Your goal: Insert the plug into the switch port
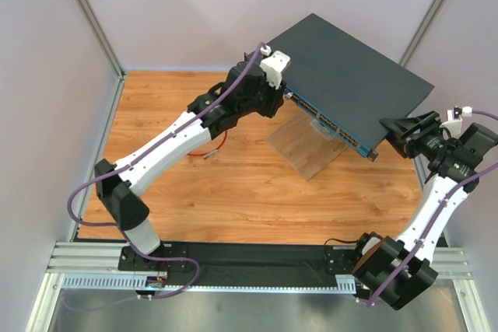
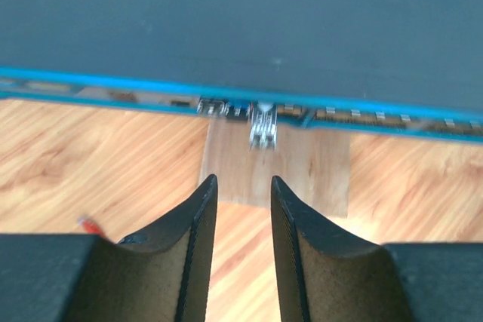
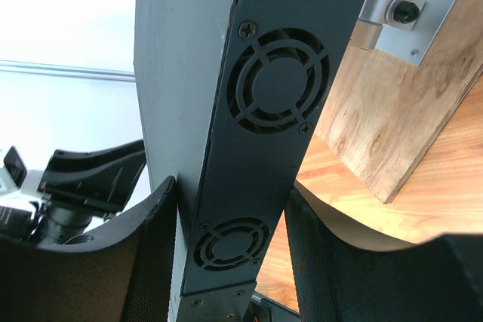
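The switch (image 1: 350,68), a flat dark box, rests tilted on a wooden stand (image 1: 303,152). Its row of switch ports (image 1: 323,118) faces my left gripper (image 1: 284,97). In the left wrist view the left gripper (image 2: 243,179) is open with nothing between its fingers. It is a short way back from the port row (image 2: 362,115). A small silvery stub (image 2: 263,130) sticks out of one port straight ahead. The plug's thin red cable (image 1: 220,144) lies on the table under the left arm; a red bit (image 2: 89,224) shows low left. My right gripper (image 3: 230,186) is shut on the switch's fan end (image 3: 275,81).
White enclosure walls stand close on the left, back and right. An aluminium rail (image 1: 93,258) runs along the near edge by the arm bases. A metal bracket (image 3: 400,9) is fixed to the wooden stand (image 3: 392,126) under the switch.
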Motion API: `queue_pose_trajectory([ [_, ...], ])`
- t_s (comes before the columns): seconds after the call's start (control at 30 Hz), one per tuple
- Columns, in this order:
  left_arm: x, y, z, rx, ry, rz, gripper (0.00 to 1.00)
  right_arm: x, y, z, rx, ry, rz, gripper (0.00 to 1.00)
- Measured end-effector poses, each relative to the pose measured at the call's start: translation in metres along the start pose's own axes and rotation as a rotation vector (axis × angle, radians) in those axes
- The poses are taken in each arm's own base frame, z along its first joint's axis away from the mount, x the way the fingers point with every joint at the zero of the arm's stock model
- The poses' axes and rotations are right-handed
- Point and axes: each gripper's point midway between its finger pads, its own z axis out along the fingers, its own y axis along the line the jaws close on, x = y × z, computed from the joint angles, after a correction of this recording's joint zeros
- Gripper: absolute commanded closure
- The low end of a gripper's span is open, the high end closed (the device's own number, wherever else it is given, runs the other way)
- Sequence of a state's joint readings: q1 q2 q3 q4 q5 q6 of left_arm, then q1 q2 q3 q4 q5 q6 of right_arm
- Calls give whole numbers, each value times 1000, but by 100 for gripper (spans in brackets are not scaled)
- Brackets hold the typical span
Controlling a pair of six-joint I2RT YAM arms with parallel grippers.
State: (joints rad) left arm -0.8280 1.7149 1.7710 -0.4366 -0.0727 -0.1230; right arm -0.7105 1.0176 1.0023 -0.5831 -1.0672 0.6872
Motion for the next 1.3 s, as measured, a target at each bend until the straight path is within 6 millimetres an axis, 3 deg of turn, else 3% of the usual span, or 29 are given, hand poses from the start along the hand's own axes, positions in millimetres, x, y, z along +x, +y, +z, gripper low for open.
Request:
queue_pose_trajectory([
  [0.07,-1,3,-15,7,6,11,59,0,0,0,0,0,0,100],
  [0.2,-8,1,-36,30,0,32,79,0,0,0,0,1,1,100],
  [0.37,-4,-4,-30,58,39,38,97,0,0,0,1,2,1,100],
  [0.63,3,-9,1,75,73,38,100,-1,0,0,1,7,1,100],
  [1.3,6,-10,31,72,89,30,100,-1,-1,1,-2,14,2,100],
])
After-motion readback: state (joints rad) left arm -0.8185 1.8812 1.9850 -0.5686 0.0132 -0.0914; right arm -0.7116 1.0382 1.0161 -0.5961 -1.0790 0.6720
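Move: The plug sticks out of the switch port just in front of the left hand's open fingers, about 2 cm ahead, 3 cm to the right and 1 cm lower. The neighbouring port modules stand about 4 cm ahead and 1 cm to the right of that hand, also 1 cm lower. The switch's middle is some 7 cm ahead and 17 cm to its right. From the right hand the plug lies roughly 9 cm ahead and 25 cm to the left, about level. Closed fingertips of the left hand come to bear on the plug's outer end: clear of the plug already, the hand first backs away about 3.5 cm, leftward, back and up, and shuts its fingers, then returns right, down and forward some 6 cm towards the port, turning slightly clockwise. The right hand keeps its grip on the switch's end and stays still. ##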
